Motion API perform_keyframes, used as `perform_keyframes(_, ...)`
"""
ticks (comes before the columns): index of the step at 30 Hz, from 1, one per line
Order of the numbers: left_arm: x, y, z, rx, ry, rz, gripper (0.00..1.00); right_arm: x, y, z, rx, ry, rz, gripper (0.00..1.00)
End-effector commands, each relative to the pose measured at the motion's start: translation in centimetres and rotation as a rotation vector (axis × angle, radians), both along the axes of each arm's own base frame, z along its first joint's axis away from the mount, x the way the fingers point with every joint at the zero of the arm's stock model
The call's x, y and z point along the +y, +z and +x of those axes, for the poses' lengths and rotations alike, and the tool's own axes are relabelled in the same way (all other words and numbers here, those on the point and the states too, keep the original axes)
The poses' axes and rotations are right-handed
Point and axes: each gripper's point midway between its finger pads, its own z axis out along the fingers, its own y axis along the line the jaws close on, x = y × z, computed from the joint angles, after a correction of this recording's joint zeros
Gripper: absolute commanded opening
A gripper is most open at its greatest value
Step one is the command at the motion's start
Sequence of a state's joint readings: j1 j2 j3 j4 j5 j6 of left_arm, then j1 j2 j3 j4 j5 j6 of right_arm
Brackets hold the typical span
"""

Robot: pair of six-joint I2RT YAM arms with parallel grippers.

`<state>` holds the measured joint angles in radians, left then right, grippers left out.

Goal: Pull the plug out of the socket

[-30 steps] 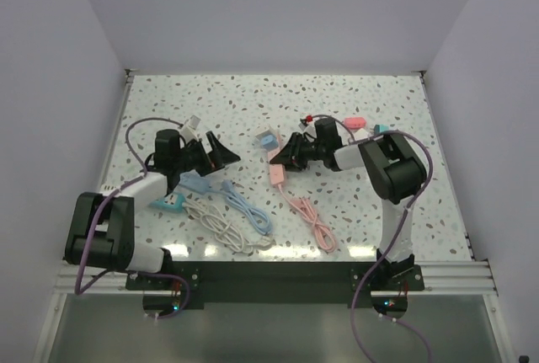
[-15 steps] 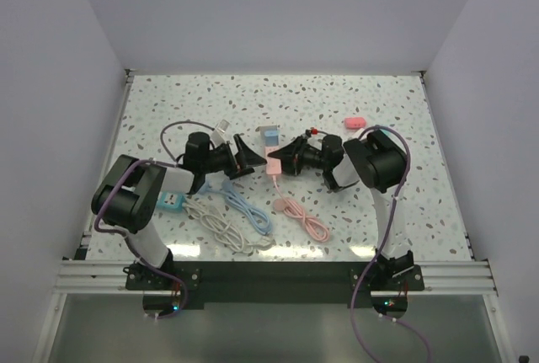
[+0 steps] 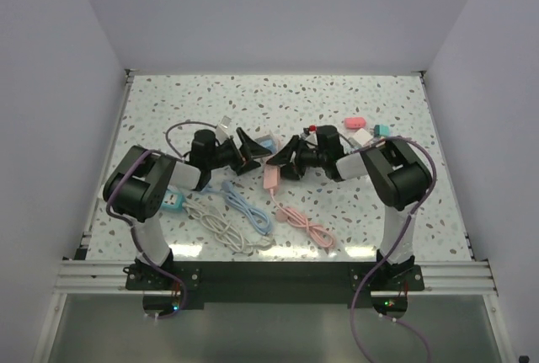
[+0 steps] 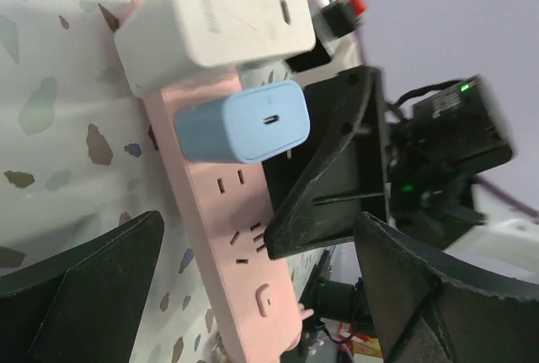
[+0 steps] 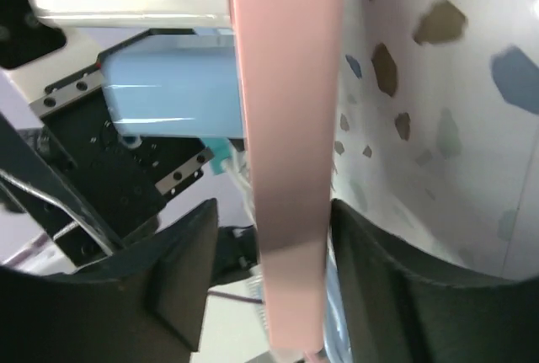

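The socket is a pink power strip (image 3: 272, 177) lying mid-table, also seen in the left wrist view (image 4: 221, 237) and edge-on in the right wrist view (image 5: 290, 127). A light blue plug (image 4: 244, 123) and a white plug (image 4: 215, 22) sit in its far end. My left gripper (image 3: 255, 146) (image 4: 259, 220) is wide open beside the blue plug (image 3: 268, 141), touching nothing. My right gripper (image 3: 283, 157) (image 5: 274, 211) straddles the strip's near part with its jaws open. Its left finger (image 5: 168, 270) stands clear of the strip. Its right finger (image 5: 387, 270) lies close against the other side.
The strip's pink cable (image 3: 307, 226) coils toward the front edge. A blue cable (image 3: 250, 211) and a white cable (image 3: 215, 224) lie front left beside a teal adapter (image 3: 173, 201). Small pink (image 3: 354, 120), white (image 3: 362, 136) and teal (image 3: 381, 130) adapters sit at the back right.
My left gripper has swung right, up to the strip's plug end. My right gripper's jaws have widened around the strip, which shifted slightly along with its cable.
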<state>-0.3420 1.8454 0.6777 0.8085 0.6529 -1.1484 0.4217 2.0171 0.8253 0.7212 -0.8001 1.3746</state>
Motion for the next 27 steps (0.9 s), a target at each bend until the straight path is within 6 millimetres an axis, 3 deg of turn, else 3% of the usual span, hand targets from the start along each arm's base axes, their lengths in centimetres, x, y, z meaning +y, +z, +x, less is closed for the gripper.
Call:
perform_keyframes(1, 0.4, 0.7, 0.2, -0.049, 0.008, 0.075, 1.0, -2.6, -1.4, -1.0, -0.091, 0.121, -0.379, 0.61)
perform_keyframes(3, 0.6, 0.0, 0.0, -0.027, 0.005, 0.103, 1.0, -3.0, -1.1, -1.3, -0.052, 0.143, -0.422, 0.64)
perform_keyframes(4, 0.7, -0.1, 0.0, -0.031, 0.005, 0.11, 1.0, -3.4, -1.2, -0.3, -0.091, 0.151, -0.484, 0.65)
perform_keyframes(6, 0.8, -0.6, 0.0, -0.018, 0.005, 0.119, 1.0, -4.3, -2.0, -1.1, -0.061, 0.177, -0.565, 0.73)
perform_keyframes(12, 0.8, -0.9, 0.1, -0.021, 0.003, 0.127, 1.0, -7.1, -2.1, -0.8, -0.124, 0.208, -0.765, 0.79)
perform_keyframes(16, 1.3, 0.6, 0.5, -0.078, 0.025, 0.158, 0.99, -7.6, 0.5, -0.3, -0.251, 0.241, -0.826, 0.86)
perform_keyframes(19, 2.3, 3.4, 1.4, -0.169, 0.065, 0.232, 0.98, -8.6, 2.4, -0.2, -0.323, 0.249, -0.898, 0.87)
perform_keyframes(22, 3.5, 3.4, 1.7, -0.164, 0.1, 0.316, 0.96, -9.0, 4.0, 0.3, -0.398, 0.274, -0.975, 0.87)
perform_keyframes(27, 7.1, 3.8, 1.2, -0.121, 0.269, 0.371, 0.96, -7.0, 5.4, 0.2, -0.513, 0.362, -1.065, 0.96)
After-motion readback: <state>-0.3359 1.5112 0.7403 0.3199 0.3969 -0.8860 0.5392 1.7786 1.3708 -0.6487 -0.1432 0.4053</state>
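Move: The pink socket strip runs front to back between the right hand's parted fingers, its middle only 1 cm or so ahead and 1 cm left of that hand. Its plugged-in blue plug is roughly 5 cm ahead, 2 cm left and 1 cm above; the white plug is 3 cm beyond the blue one. From the left hand, the blue plug lies about 3 cm ahead, 3 cm right and 1 cm up, with the white plug some 3 cm farther out. The pink strip is left free as the right fingers, already parting, open nearly fully. That hand edges forward, backs off about 7 cm to the right while dipping, then rises some 5 cm, its fingers swinging about 55 degrees downward. The open left hand sinks 2 cm, then lifts clear and about 4 cm left, fingertips tipping down. ##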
